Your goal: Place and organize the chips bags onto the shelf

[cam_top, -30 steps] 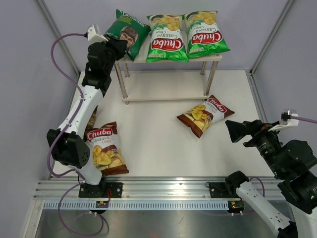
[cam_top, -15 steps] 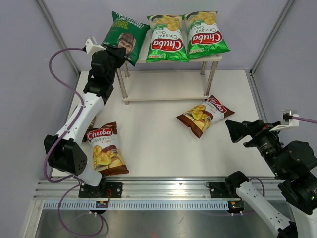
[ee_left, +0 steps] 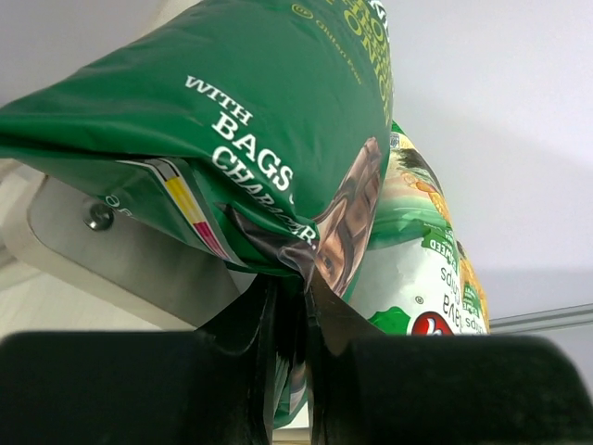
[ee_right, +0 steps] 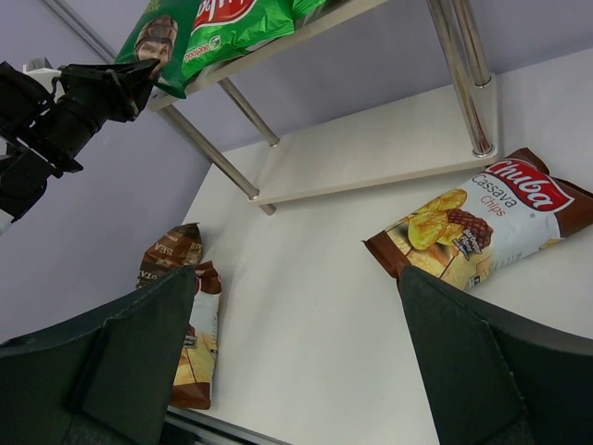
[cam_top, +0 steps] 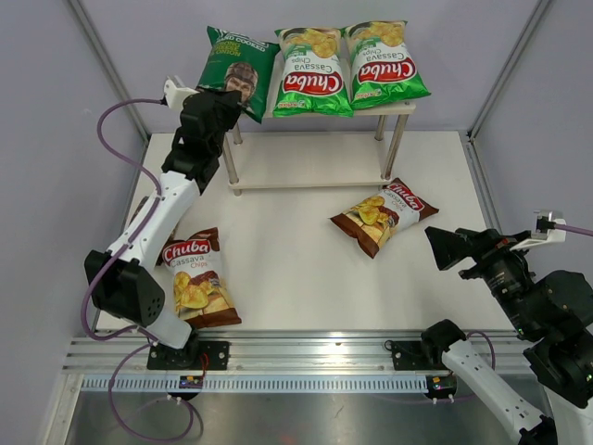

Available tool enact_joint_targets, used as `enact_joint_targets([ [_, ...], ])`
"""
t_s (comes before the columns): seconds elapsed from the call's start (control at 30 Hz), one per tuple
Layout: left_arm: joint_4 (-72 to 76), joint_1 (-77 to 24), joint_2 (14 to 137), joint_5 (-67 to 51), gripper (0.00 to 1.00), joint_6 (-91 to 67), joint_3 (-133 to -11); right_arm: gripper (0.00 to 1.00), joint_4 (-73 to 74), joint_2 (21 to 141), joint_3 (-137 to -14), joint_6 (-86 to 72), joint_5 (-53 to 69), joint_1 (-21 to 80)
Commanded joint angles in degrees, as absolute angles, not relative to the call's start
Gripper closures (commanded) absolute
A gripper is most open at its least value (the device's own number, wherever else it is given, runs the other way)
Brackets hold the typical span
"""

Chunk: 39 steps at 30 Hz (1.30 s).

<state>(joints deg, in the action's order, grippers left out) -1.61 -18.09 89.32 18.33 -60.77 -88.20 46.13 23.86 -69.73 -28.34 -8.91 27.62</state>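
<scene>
The dark green chips bag with a man's face [cam_top: 236,60] lies at the left end of the shelf's top board [cam_top: 400,108], its near edge hanging over. My left gripper [cam_top: 239,104] is shut on that edge; the left wrist view shows the fingers [ee_left: 295,306] pinching the bag's seam [ee_left: 278,250]. Two bright green Chuba bags [cam_top: 313,72] [cam_top: 384,63] lie beside it on the top board. One brown-and-white Chuba bag [cam_top: 383,215] lies mid-table, another [cam_top: 196,278] near the left arm's base. My right gripper [cam_top: 445,248] hangs open, empty, near the right edge.
A dark brown bag [ee_right: 171,252] lies on the table by the left wall, next to the near brown-and-white bag. The shelf's lower board [cam_top: 306,162] carries nothing. Silver legs [cam_top: 396,144] stand at the shelf's corners. Grey walls close in the left, right and back.
The left gripper has shifted right and down, drawing the dark green bag slightly further over the top board's edge and straightening it. The right arm has hardly moved.
</scene>
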Motion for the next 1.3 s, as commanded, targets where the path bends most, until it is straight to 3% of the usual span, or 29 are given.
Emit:
enact_joint_targets([
  [0.0,-3.7,-19.9,90.5,22.0,0.94,-63.9,-90.5,0.01,44.5,23.6,-70.8,-28.7,-8.6,27.3],
  [0.77,-3.9,-22.0,95.2,23.8,0.82,-67.5,-93.2,0.0,45.2,23.4,-71.5,-28.5,-8.3,27.3],
  [0.87,-2.1,-22.1,93.8,23.4,0.71,-67.9,-90.8,0.01,45.3,23.4,-71.4,-28.6,-8.2,27.3],
  [0.97,-1.8,-22.2,92.4,24.2,0.53,-67.5,-89.4,0.01,45.2,23.3,-71.3,-28.4,-8.3,27.3],
  [1.0,-1.8,-22.2,92.1,24.3,0.42,-67.2,-89.2,0.0,45.2,23.3,-71.3,-28.4,-8.3,27.4],
  [1.07,-2.1,-22.2,91.3,25.0,0.32,-66.5,-88.8,0.0,45.2,23.2,-71.2,-28.4,-8.3,27.3],
  [1.1,-2.4,-22.2,91.1,25.5,0.2,-66.2,-88.7,0.01,45.3,23.0,-71.2,-28.5,-8.3,27.3],
  [1.27,-2.0,-22.2,88.8,25.9,0.01,-63.4,-87.3,0.01,45.4,23.1,-71.2,-28.5,-8.3,27.3],
])
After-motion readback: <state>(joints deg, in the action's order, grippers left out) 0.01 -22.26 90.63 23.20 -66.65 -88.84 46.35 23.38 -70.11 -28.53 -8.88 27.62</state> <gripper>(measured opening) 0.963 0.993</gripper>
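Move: The left hand, level with the shelf top, still pinches the lower edge of the green chips bag, whose middle lies about 8 cm ahead, roughly 1 cm to the right and 2 cm up, over the shelf's left end. The nearer white-and-green bag lies some 15 cm right and 8 cm ahead, the far one about 31 cm right and 9 cm ahead. From the idle right hand the green bag is about 43 cm ahead, 42 cm left and 2 cm up. Keeping its pinch on the green bag's lower edge, the left hand slides right and forward, about 2 cm each way, bringing that edge farther in over the shelf top towards the nearer white-and-green bag while the wrist rolls some 5 degrees, its left side dropping. It then drifts another centimetre right and dips slightly as the fingers open nearly all the way, lets go of the bag, and draws straight back about 2 cm with a slight rise, the open fingers still on either side of the bag's edge. ##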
